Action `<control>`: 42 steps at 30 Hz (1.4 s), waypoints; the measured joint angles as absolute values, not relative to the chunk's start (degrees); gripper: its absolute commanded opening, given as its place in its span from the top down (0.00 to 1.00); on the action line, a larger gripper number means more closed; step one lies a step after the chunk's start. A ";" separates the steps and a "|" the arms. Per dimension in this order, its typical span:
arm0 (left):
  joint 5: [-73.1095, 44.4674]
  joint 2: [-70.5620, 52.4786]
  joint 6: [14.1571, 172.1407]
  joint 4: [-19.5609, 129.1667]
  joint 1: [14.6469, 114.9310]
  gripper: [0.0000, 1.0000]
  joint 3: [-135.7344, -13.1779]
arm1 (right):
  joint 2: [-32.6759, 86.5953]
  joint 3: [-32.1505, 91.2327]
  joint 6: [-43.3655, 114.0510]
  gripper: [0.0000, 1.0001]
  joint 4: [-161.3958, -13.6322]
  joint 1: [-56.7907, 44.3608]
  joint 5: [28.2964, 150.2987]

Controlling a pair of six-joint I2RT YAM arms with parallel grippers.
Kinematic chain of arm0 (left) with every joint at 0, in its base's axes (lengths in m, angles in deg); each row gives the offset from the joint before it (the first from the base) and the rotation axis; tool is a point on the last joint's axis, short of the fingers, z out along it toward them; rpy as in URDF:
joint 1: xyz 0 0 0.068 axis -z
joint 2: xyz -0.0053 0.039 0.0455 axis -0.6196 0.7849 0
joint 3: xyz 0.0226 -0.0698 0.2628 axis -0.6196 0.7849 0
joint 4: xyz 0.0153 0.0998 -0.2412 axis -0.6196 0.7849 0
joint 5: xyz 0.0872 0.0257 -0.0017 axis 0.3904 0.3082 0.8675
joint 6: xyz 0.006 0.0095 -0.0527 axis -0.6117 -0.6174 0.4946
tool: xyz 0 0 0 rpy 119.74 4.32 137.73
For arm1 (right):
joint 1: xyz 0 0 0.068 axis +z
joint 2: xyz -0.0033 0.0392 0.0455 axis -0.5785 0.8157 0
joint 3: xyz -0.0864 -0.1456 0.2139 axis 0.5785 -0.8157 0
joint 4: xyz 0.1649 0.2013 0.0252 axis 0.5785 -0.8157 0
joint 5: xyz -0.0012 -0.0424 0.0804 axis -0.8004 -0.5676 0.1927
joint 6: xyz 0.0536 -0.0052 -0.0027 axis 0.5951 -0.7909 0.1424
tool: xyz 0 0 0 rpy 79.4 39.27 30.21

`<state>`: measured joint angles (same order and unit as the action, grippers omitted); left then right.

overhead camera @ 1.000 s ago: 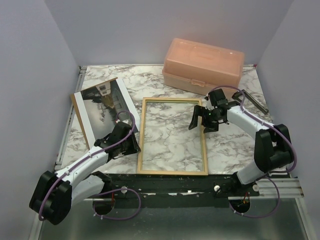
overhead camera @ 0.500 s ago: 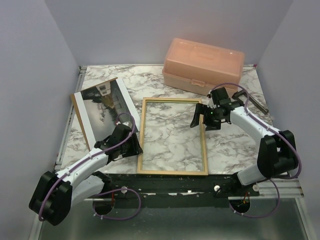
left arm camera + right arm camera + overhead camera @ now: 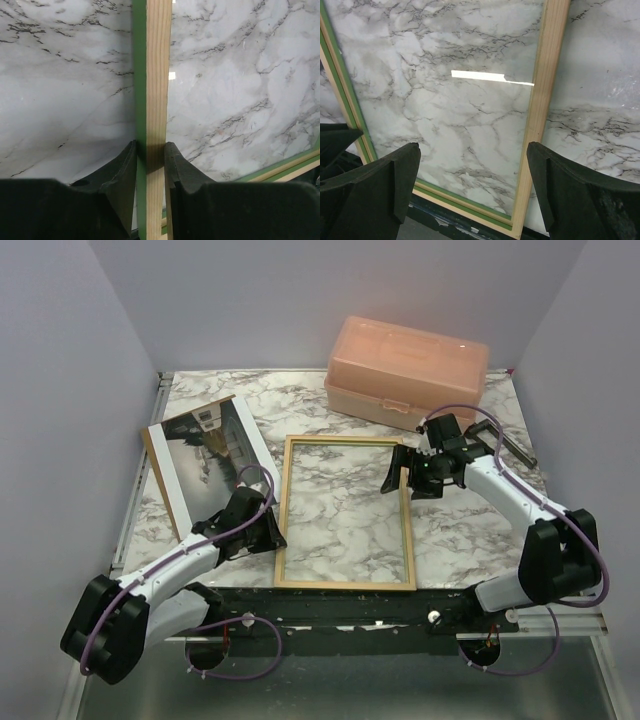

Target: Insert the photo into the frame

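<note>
The frame lies flat mid-table with its pale wood back up and the marble showing through it. In the left wrist view its left rail shows wood with a green edge. My left gripper is shut on that rail near the front corner, with both fingers pressed against its sides. My right gripper hovers open over the frame's right rail, fingers wide apart and nothing between them. The photo lies picture up at the left on a brown panel.
A peach plastic box stands at the back right. The brown backing panel pokes out from under the photo's left side. A dark bar-shaped object lies near the right wall. The table's black front edge runs just below the frame.
The right gripper has risen slightly and its elbow has swung right. The left gripper has shifted slightly along the frame's left rail.
</note>
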<state>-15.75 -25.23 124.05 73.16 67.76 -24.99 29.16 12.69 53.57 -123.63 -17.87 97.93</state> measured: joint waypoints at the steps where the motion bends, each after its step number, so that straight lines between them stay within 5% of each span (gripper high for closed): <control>1: -15.80 -25.16 124.00 73.14 67.79 0.81 -24.99 | 29.08 12.69 53.57 0.04 -123.71 -17.87 97.97; 42: -9.17 -6.95 134.87 76.76 83.92 0.78 -40.11 | 28.47 13.65 53.57 0.04 -125.18 -17.87 99.79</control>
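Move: The left fingers already hold the photo frame by its left bar, the frame's middle lying about 17 cm to the hand's right and 8 cm ahead, barely lower. The photo lies on its board, some 18 cm to the left and 19 cm ahead of this hand. The orange box stands about 34 cm to its right and 41 cm ahead. From the open right gripper the frame's middle is roughly 14 cm left, 2 cm back and 7 cm below. Keep the left gripper pinched on the frame's left bar and shift the frame about 7 cm to the right, away from the photo. Let the hand rise nearly 2 cm on the way, then sink almost back to its starting height, with only a slight wrist tilt, and ease off at the end without opening the fingers. ##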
